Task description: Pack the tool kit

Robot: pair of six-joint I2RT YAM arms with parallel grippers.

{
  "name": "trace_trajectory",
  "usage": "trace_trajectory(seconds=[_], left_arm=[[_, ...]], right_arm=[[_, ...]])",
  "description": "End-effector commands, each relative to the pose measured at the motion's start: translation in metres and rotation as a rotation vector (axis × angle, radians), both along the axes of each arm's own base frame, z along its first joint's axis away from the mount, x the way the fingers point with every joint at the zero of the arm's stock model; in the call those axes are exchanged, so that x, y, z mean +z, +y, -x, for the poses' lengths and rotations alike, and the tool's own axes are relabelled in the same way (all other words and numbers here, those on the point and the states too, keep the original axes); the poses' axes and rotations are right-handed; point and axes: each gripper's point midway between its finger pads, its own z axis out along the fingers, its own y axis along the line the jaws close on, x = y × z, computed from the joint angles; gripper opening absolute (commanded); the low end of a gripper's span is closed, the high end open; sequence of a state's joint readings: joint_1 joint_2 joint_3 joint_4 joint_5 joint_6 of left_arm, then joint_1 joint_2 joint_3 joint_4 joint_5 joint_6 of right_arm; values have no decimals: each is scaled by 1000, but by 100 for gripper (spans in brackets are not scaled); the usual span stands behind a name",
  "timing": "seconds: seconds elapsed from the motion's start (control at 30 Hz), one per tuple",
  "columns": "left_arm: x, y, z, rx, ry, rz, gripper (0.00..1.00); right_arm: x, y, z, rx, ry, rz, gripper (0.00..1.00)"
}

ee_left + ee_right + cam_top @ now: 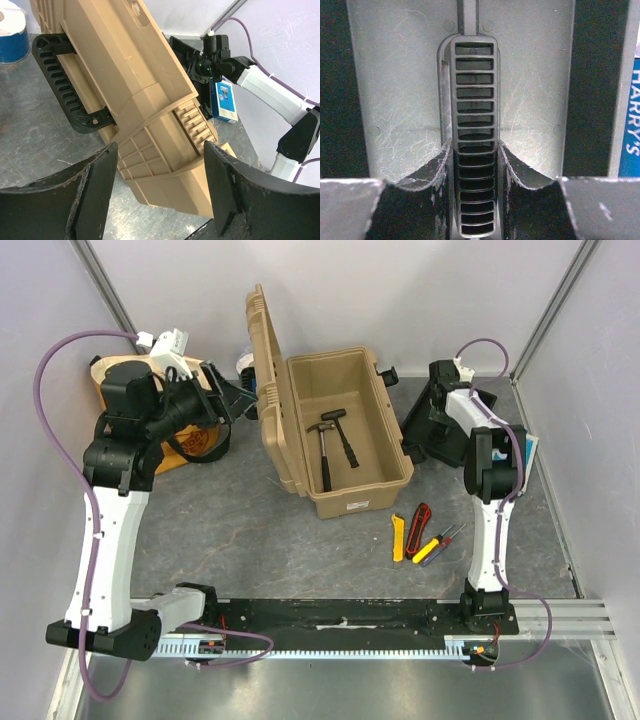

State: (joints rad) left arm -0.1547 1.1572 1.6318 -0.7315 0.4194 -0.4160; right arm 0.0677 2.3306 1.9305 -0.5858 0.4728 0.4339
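Observation:
The tan toolbox (pixel 350 455) stands open, its lid (pixel 268 390) upright on the left, with two small hammers (pixel 335 445) inside. My left gripper (pixel 235 395) is open behind the lid; in the left wrist view (pixel 160 147) its fingers straddle the lid's ribbed outer corner (pixel 150 150) without touching, near the black handle (pixel 65 80). My right gripper (pixel 440 390) is shut on the ribbed centre handle (pixel 474 100) of the black inner tray (pixel 425 430), which leans right of the box. The yellow cutter (pixel 398 537), red cutter (pixel 418 530) and screwdrivers (pixel 442 542) lie on the table in front.
A yellow cloth bag (pixel 190 440) lies under my left arm. A blue-white packet (pixel 527 452) stands by the right wall, also seen in the left wrist view (pixel 224 102). A blue and white roll (pixel 12 32) sits behind the lid. Walls enclose three sides.

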Motion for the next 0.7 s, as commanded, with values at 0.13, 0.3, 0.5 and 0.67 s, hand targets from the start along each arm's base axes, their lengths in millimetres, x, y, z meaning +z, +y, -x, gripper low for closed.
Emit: trace_trajectory(seconds=[0.13, 0.3, 0.5, 0.67], left_arm=[[17, 2, 13, -13, -75, -18, 75], [16, 2, 13, -8, -68, -11, 75], [21, 3, 17, 1, -82, 3, 75], [23, 3, 18, 4, -92, 18, 75]], right_arm=[[145, -29, 4, -74, -267, 131, 0], [217, -31, 21, -72, -396, 131, 0], [280, -2, 39, 75, -520, 31, 0], [310, 51, 56, 228, -538, -12, 0]])
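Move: The right gripper is already shut on the handle of the black tray, low over the table. The open tool box that the tray belongs to lies about 32 cm to this hand's left and roughly level with it fore and aft, its middle some 5 cm higher. The blue razor box is about 12 cm to the right and 8 cm back. The screwdrivers are some 32 cm back and 8 cm left. From the left hand the tool box lies roughly 23 cm ahead, 23 cm right and 33 cm below. Keep the right fingers closed on the tray handle and hoist the tray off the table, easing back slightly first, then sweeping fast and almost straight up about 27 cm while drawing back some 5 cm towards the base. As it climbs, tip the wrist so the fingers swing up by roughly 25 to 30 degrees, carrying the tray clear above the razor box. ##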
